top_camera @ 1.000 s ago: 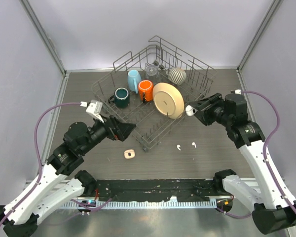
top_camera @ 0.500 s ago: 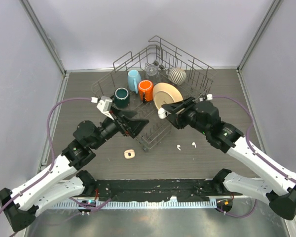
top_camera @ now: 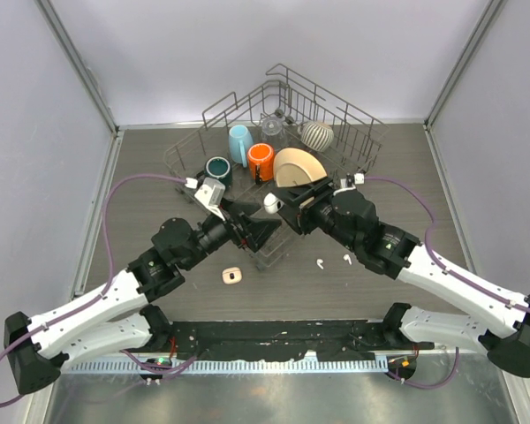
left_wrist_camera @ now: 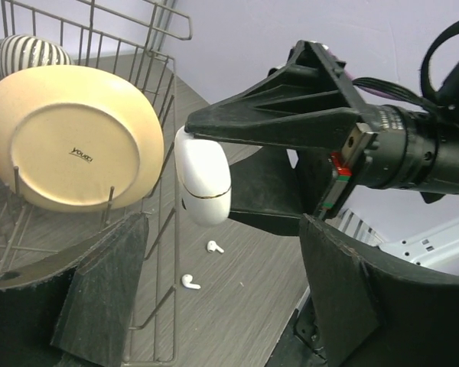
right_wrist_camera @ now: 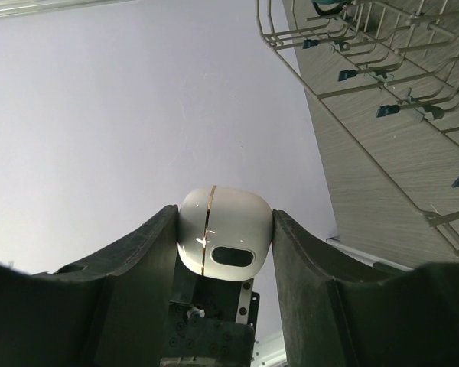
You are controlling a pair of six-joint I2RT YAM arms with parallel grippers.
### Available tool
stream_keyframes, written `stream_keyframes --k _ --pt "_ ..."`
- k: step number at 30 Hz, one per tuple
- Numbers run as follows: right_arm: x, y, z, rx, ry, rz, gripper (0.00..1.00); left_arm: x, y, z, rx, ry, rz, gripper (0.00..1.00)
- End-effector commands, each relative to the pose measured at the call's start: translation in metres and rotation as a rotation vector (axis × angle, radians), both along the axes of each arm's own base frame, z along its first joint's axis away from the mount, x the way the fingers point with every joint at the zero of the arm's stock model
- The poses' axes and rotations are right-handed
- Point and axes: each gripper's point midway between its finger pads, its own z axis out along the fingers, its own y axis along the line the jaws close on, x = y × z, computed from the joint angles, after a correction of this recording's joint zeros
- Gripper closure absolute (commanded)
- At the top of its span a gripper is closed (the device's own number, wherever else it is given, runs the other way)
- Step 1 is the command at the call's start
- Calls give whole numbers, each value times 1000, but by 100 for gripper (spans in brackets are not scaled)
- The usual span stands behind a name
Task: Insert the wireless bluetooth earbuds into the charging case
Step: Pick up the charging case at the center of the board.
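My right gripper [top_camera: 278, 205] is shut on the white charging case [top_camera: 271, 204], held in the air over the rack's front edge. Its lid looks closed, with a thin gold seam [right_wrist_camera: 206, 229] showing, and the fingers [right_wrist_camera: 149, 252] press both sides of the charging case [right_wrist_camera: 224, 233]. My left gripper [top_camera: 267, 231] stands open, facing the case [left_wrist_camera: 203, 177] from just short of it, with nothing between its fingers [left_wrist_camera: 99, 287]. Two white earbuds [top_camera: 321, 262] [top_camera: 346, 259] lie on the table right of the rack's corner; the left wrist view shows both earbuds [left_wrist_camera: 214, 247] [left_wrist_camera: 190, 282] below the case.
A wire dish rack [top_camera: 353, 115] fills the back middle, holding a cream plate [top_camera: 300, 168], an orange mug [top_camera: 261, 161], a teal mug [top_camera: 218, 170], a light blue cup [top_camera: 239, 141] and a striped cup [top_camera: 317, 135]. A small beige object [top_camera: 232, 276] lies on the table in front.
Both arms have swung in toward the middle. The right gripper carried the case leftward over the rack's front edge; the left gripper came up to face it and its jaws narrowed somewhat.
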Motion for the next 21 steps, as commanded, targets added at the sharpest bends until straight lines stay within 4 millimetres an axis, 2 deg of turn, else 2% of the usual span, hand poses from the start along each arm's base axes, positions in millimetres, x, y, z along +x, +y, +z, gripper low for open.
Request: stream_keyframes --k 1,8,12,19,21 --pt "3 3 37 95 -61 -32 99 7 1 23 -57 -60 40 19" --pt "-2 7 40 102 -66 -12 99 13 0 22 -69 -65 66 26" --pt "-4 5 43 108 -72 -16 99 16 -3 20 -57 -65 74 38" --pt "-7 7 47 113 -78 0 99 21 -6 16 -48 -61 85 46" --pt "-8 7 48 115 -80 6 99 23 -5 15 -48 -61 97 55"
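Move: The white charging case is already held in the right hand's fingertips, at that hand's point. From the open left hand it lies about 4 cm ahead, 2 cm to the right and 1 cm higher. Below in the rack, the yellow plate is some 10 cm ahead and 9 cm right of the left hand, about 15 cm down; the orange mug is roughly 14 cm ahead, 2 cm left and 18 cm down. Left hand eases 2 cm forward around the held case, fingers half closing; right hand brings it 1 cm left. ##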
